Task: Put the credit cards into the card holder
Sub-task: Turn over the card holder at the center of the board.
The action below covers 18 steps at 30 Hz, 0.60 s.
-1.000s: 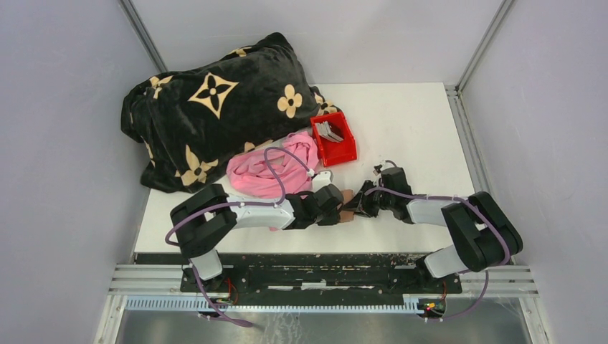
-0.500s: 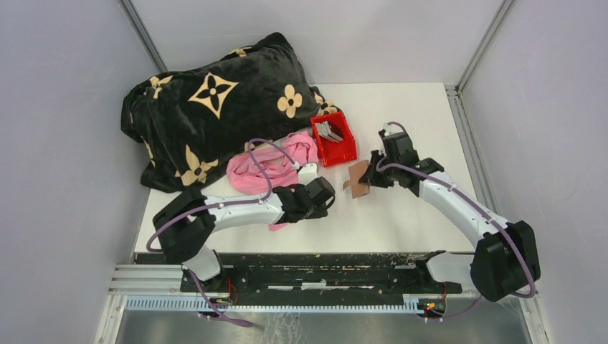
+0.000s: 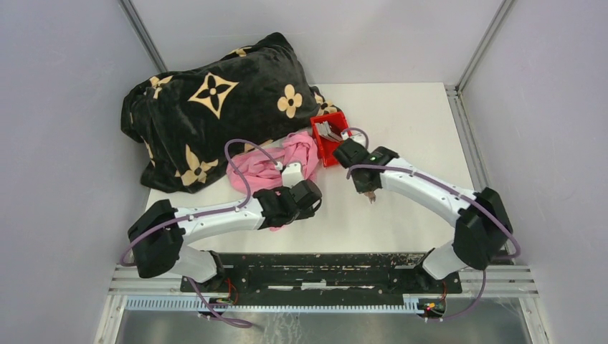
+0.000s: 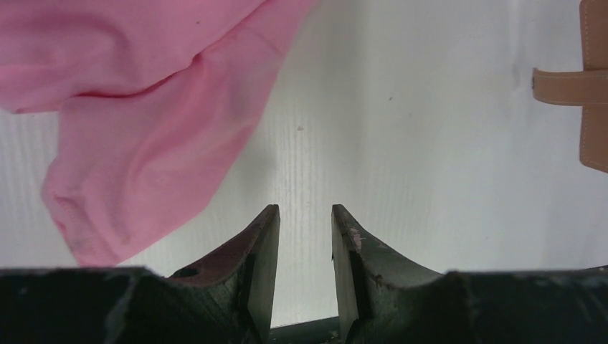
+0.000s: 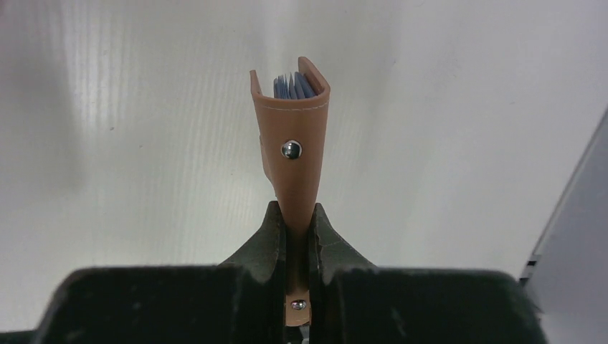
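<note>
My right gripper (image 5: pixel 294 215) is shut on the brown leather card holder (image 5: pixel 290 136), which stands folded up between its jaws, snap stud facing the camera. Blue card edges (image 5: pixel 295 86) show inside the fold at its top. In the top view the right gripper (image 3: pixel 368 188) hangs over the table in front of the red bin, and only a brown sliver of the card holder (image 3: pixel 371 196) shows beneath it. Several grey credit cards (image 3: pixel 328 130) stand in the bin. My left gripper (image 4: pixel 305 215) is open with nothing between its fingers, low over the table, with the card holder (image 4: pixel 592 86) at the right edge of its view.
A red plastic bin (image 3: pixel 337 149) sits mid-table at the back. A crumpled pink cloth (image 3: pixel 269 168) lies left of it, close to the left gripper (image 3: pixel 315 196). A large black blanket with tan flowers (image 3: pixel 215 107) fills the back left. Bare white table (image 3: pixel 423 129) lies to the right.
Both grippers met at the card holder a second ago. The left one let go and drew back left. The right one carried the holder off, now in front of the red bin.
</note>
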{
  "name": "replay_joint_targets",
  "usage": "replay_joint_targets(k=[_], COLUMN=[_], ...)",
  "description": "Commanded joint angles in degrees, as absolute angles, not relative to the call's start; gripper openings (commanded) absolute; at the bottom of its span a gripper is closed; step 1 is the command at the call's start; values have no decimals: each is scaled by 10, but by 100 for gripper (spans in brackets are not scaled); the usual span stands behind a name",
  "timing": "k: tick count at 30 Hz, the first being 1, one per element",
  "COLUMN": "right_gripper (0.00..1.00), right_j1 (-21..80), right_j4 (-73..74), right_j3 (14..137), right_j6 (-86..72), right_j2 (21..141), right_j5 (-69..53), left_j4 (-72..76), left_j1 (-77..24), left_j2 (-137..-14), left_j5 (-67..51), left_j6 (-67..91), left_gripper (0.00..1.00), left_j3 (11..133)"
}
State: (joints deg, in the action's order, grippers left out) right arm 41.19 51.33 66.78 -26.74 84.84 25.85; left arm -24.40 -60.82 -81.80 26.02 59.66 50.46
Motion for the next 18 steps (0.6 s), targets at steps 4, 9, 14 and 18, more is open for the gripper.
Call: replay_joint_targets(k=[4,9,14,18], right_gripper=[1,1,25,47], right_j1=[480,520,559,577], right_j4=[554,531,529,527], right_j3=[715,733,775,792], right_j6=[-308,-335,-350,-357], right_j2=[961,1034,1082,1089], right_j5=[446,435,390,348], left_j4=[-270,-291,-302,-300], left_j1=[-607,-606,-604,-602], left_j2=[-742,-695,-664,-666], left_j5=[302,317,327,327], left_j6=[654,674,685,693], left_gripper=[40,40,40,40], left_j3=[439,402,381,373])
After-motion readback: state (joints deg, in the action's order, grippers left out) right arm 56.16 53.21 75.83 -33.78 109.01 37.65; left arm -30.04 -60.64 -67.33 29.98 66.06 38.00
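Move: My right hand already pinches the card holder by its spine; the holder's middle hangs about 3 cm below the fingers and 1 cm ahead. The bare table spot it goes to lies some 11 cm down, 5 cm to the left and 2 cm back. The red box stands about 15 cm ahead and 8 cm left of my right hand, the pink cloth some 23 cm left and 7 cm ahead. From my empty left hand the card holder is about 15 cm right and 5 cm ahead, nearly level. I lower the card holder about 7 cm towards the table with my right hand, rolling it some 20 degrees so its left side dips. Near the bottom I sweep about 7 cm left, opening the fingers off the spine late in the sweep. Meanwhile my empty left hand backs away leftwards by about 7 cm, and slightly towards the base, still half open. ##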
